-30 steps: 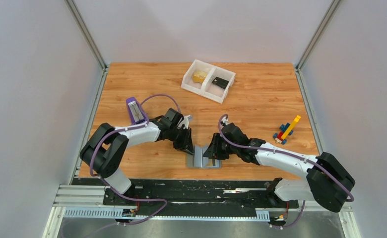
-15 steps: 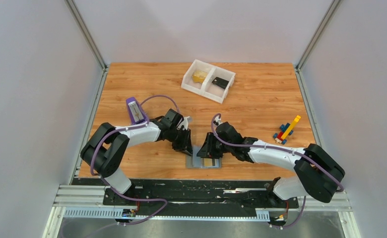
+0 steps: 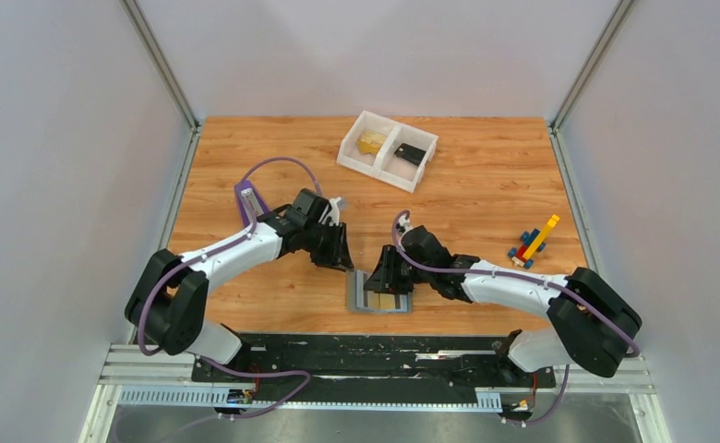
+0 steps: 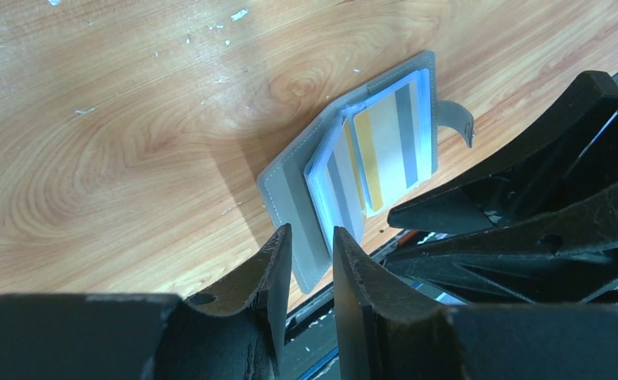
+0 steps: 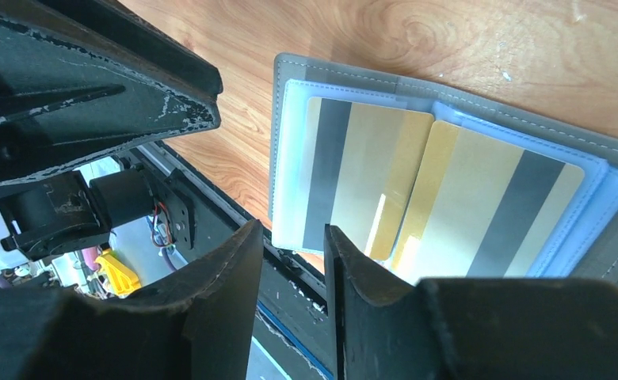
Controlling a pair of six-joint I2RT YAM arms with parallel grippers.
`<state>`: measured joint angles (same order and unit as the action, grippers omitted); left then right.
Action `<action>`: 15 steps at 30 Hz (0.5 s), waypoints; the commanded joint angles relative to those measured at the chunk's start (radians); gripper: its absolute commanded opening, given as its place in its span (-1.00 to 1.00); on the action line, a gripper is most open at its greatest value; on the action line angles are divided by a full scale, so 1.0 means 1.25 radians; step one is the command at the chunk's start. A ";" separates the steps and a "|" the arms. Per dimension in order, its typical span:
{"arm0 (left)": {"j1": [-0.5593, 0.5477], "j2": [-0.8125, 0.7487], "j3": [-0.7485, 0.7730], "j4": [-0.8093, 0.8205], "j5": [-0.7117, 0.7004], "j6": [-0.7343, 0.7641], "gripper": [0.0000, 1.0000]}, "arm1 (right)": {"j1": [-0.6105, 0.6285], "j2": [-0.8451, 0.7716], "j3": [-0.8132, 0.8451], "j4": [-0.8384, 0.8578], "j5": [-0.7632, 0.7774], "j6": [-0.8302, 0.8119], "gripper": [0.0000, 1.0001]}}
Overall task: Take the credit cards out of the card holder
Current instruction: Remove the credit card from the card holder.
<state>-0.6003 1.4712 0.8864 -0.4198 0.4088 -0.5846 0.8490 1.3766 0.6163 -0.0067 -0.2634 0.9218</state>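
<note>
The grey card holder (image 3: 379,295) lies open near the table's front edge. Gold-yellow credit cards (image 3: 386,301) with grey stripes sit in its clear sleeves. In the right wrist view two cards (image 5: 369,178) show side by side in the holder (image 5: 353,75). In the left wrist view the holder (image 4: 290,190) lies ahead with a sleeve leaf of cards (image 4: 385,142) standing up. My left gripper (image 3: 342,256) (image 4: 312,231) is just left of and behind the holder, jaws narrowly apart and empty. My right gripper (image 3: 386,275) (image 5: 291,226) hovers over its far edge, jaws narrowly apart and empty.
A white two-compartment tray (image 3: 389,164) stands at the back, with a gold item (image 3: 370,143) and a black piece (image 3: 412,154) in it. A purple and white object (image 3: 246,198) lies at the left. A toy of coloured bricks (image 3: 534,242) lies at the right. The black base rail (image 3: 375,355) runs along the front.
The holder stood half folded; it now lies open with cards showing. My left gripper has drawn back up and left. My right gripper has moved left over the holder.
</note>
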 commanded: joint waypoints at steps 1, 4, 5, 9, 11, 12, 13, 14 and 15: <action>0.001 -0.037 0.026 -0.012 0.002 0.015 -0.34 | 0.002 -0.031 0.028 0.012 0.015 -0.019 -0.33; -0.003 -0.054 0.014 0.015 0.052 0.011 -0.40 | -0.001 -0.035 0.015 0.009 0.039 -0.023 -0.36; -0.008 -0.057 0.012 0.026 0.060 0.010 -0.42 | -0.004 -0.034 0.009 0.009 0.042 -0.024 -0.36; -0.028 -0.062 0.001 0.063 0.129 0.004 -0.63 | -0.012 -0.036 -0.005 0.008 0.049 -0.024 -0.36; -0.036 -0.062 -0.013 0.088 0.142 -0.007 -0.72 | -0.014 -0.035 -0.006 0.008 0.052 -0.025 -0.36; -0.041 -0.059 -0.017 0.097 0.147 -0.011 -0.75 | -0.015 -0.032 -0.006 0.008 0.051 -0.026 -0.36; -0.042 -0.056 -0.025 0.111 0.155 -0.016 -0.80 | -0.015 -0.029 -0.005 0.009 0.050 -0.026 -0.36; -0.043 -0.048 -0.029 0.120 0.158 -0.018 -0.83 | -0.016 -0.026 -0.006 0.009 0.047 -0.025 -0.36; -0.044 -0.036 -0.036 0.121 0.157 -0.019 -0.88 | -0.016 -0.022 -0.006 0.008 0.045 -0.023 -0.36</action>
<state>-0.6460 1.4269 0.8692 -0.3450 0.5499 -0.5941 0.8352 1.3575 0.6121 -0.0105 -0.2211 0.9096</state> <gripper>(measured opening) 0.100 0.320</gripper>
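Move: The card in the left page of the open card holder lies about 5 cm to the right of the left hand, 5 cm back and some 6 cm below. The right-page card is another 4 cm to the right of that card, level with it front to back. The left-page card lies almost under the right hand, roughly 1 cm back, 1 cm to its right and 5 cm down. Clear of the card holder, the left hand goes right, up and back from the holder's front-left corner to above the left page, about 3 cm right, 3 cm up and 2 cm back. Its fingers close from a third open to nearly shut, the tips swinging some 10 degrees flatter and a little clockwise. The right hand hovers over the cards, partly open, edging 1 cm forward. ##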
